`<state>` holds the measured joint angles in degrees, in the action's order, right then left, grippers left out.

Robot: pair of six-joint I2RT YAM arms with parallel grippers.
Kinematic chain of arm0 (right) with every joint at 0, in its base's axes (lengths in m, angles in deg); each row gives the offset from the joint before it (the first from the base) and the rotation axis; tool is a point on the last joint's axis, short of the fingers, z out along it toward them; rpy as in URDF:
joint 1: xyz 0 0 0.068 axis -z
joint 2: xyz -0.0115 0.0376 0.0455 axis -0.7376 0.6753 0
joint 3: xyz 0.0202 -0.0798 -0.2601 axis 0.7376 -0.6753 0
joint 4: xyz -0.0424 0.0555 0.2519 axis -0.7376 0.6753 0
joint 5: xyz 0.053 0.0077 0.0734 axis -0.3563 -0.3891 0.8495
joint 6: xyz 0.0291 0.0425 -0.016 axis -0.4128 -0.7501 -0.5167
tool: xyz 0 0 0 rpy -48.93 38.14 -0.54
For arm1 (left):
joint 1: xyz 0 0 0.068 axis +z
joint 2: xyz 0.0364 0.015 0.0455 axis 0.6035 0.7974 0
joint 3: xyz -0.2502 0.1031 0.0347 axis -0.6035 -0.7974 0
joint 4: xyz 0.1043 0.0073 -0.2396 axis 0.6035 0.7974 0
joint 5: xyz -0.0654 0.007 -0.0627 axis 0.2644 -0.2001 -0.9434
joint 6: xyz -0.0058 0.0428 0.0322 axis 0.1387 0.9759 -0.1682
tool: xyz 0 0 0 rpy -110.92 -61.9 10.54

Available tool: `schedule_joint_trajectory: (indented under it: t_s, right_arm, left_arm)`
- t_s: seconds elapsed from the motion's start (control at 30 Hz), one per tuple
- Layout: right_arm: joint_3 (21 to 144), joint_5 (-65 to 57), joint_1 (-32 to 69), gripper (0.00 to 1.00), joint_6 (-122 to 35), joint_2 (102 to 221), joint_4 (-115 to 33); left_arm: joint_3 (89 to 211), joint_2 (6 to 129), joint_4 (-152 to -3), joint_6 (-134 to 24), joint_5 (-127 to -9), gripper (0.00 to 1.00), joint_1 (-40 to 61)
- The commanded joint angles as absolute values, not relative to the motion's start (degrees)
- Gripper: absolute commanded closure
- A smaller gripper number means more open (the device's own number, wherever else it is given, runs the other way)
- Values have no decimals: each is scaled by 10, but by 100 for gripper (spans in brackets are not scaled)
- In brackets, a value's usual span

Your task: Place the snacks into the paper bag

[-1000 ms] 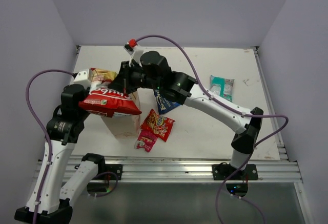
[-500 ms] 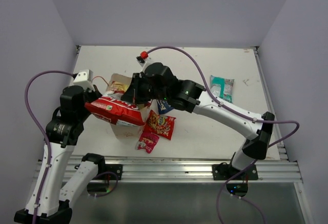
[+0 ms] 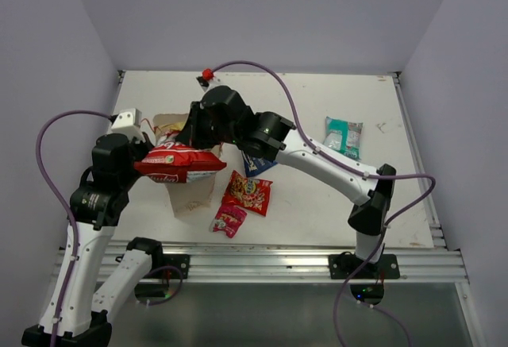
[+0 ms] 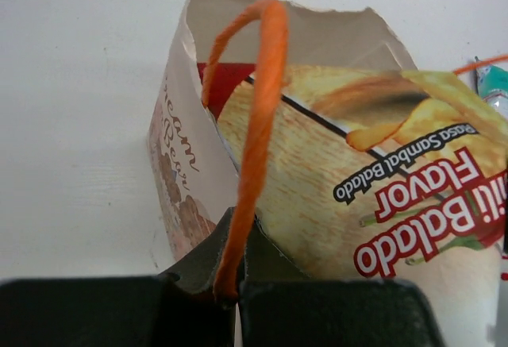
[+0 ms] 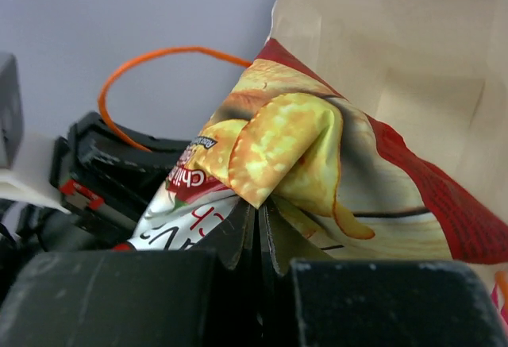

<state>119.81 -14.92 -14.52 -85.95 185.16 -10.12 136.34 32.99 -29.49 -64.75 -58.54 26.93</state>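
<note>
The tan paper bag (image 3: 190,196) stands upright at the left of the table. The large red-and-white chip bag (image 3: 178,162) lies across its open mouth, one end inside. My left gripper (image 3: 149,145) is shut on the bag's orange string handle (image 4: 255,125), pinched between the jaws (image 4: 230,279). My right gripper (image 3: 189,129) is shut on a folded corner of the chip bag (image 5: 294,140) above the paper bag's mouth (image 5: 413,85). The medium red packet (image 3: 248,192), small pink packet (image 3: 227,220), dark blue packet (image 3: 255,161) and teal-and-white packet (image 3: 343,135) lie on the table.
The right arm reaches from the front right across the middle of the table, over the blue packet. Purple cables loop above both arms. White walls close the table on the left, back and right. A metal rail runs along the near edge.
My right gripper has moved down with the chip bag's corner. The chip bag now sits lower and flatter over the paper bag's mouth. The left gripper stays on the handle.
</note>
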Motion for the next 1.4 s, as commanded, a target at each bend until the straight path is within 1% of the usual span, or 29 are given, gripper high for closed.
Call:
schedule_joint_trajectory:
  t_s: [0.0, 0.1, 0.27, 0.37, 0.6, 0.67, 0.7, 0.77, 0.8, 0.87, 0.93, 0.97, 1.0, 1.03, 1.1, 1.37]
  right_arm:
    - [1295, -189, -139, 100, -838, 1876, -104]
    - [1318, -190, -133, 100, -839, 1895, -92]
    - [1262, -202, -131, 100, -860, 1889, -101]
    - [1257, -201, -127, 100, -869, 1902, -105]
    - [1326, -193, -127, 100, -877, 1965, -38]
    - [1350, -195, -126, 85, -870, 1975, -19]
    - [1361, -193, -126, 62, -862, 1985, -10]
    - [1406, -191, -126, 45, -841, 1993, 2]
    - [1420, -193, -126, 35, -831, 1997, 1]
    - [1443, -200, -127, 32, -802, 1991, -15]
    - [1443, -212, -129, 16, -771, 1966, -35]
    - [1436, -231, -129, 15, -760, 1955, -55]
    - [1432, -240, -129, 10, -752, 1945, -65]
    - [1427, -247, -129, 9, -734, 1922, -74]
    - [1418, -264, -129, 2, -720, 1904, -95]
    - [1434, -303, -129, 1, -680, 1858, -79]
  left_arm:
    - [1369, 324, -311, -640, -598, 100, 266]
    - [1369, 324, -311, -639, -598, 100, 265]
    - [1366, 319, -309, -638, -598, 100, 264]
    - [1366, 317, -308, -639, -598, 100, 265]
    - [1368, 317, -306, -636, -581, 100, 265]
    - [1367, 317, -306, -635, -580, 100, 265]
    - [1366, 317, -306, -635, -580, 100, 265]
    - [1366, 317, -306, -635, -580, 100, 265]
    - [1366, 317, -306, -636, -579, 100, 265]
    - [1366, 317, -306, -636, -579, 100, 265]
    - [1366, 317, -306, -636, -579, 100, 265]
    - [1366, 317, -306, -636, -579, 100, 265]
    - [1366, 317, -306, -636, -579, 100, 265]
    - [1365, 317, -306, -636, -579, 100, 265]
    - [1365, 317, -307, -636, -579, 100, 265]
    - [1360, 320, -310, -637, -584, 100, 265]
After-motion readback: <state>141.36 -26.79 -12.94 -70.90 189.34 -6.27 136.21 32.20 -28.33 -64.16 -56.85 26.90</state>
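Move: The right hand holds the big red chips packet, already slanting across the paper bag's mouth; the mouth's middle is about 4 cm ahead, 1 cm left and 9 cm below. On the table, some 32 cm below this hand, the small red packet lies 13 cm right and level, the pink one 7 cm right and 9 cm back, the blue one 18 cm right and 14 cm ahead. From the left hand, shut at the bag's left side, the mouth is about 4 cm ahead, 8 cm right, 2 cm below. Forward over the paper bag's mouth goes the right hand, about 5 cm in all, first bobbing up and back down a couple of centimetres, then easing slightly left and down as the fingers open wide and let go of the chips packet. Empty, it rises roughly 12 cm and swings right, tilting its fingertips up. The left hand keeps its closed grip at the bag's left side, nearly still. ##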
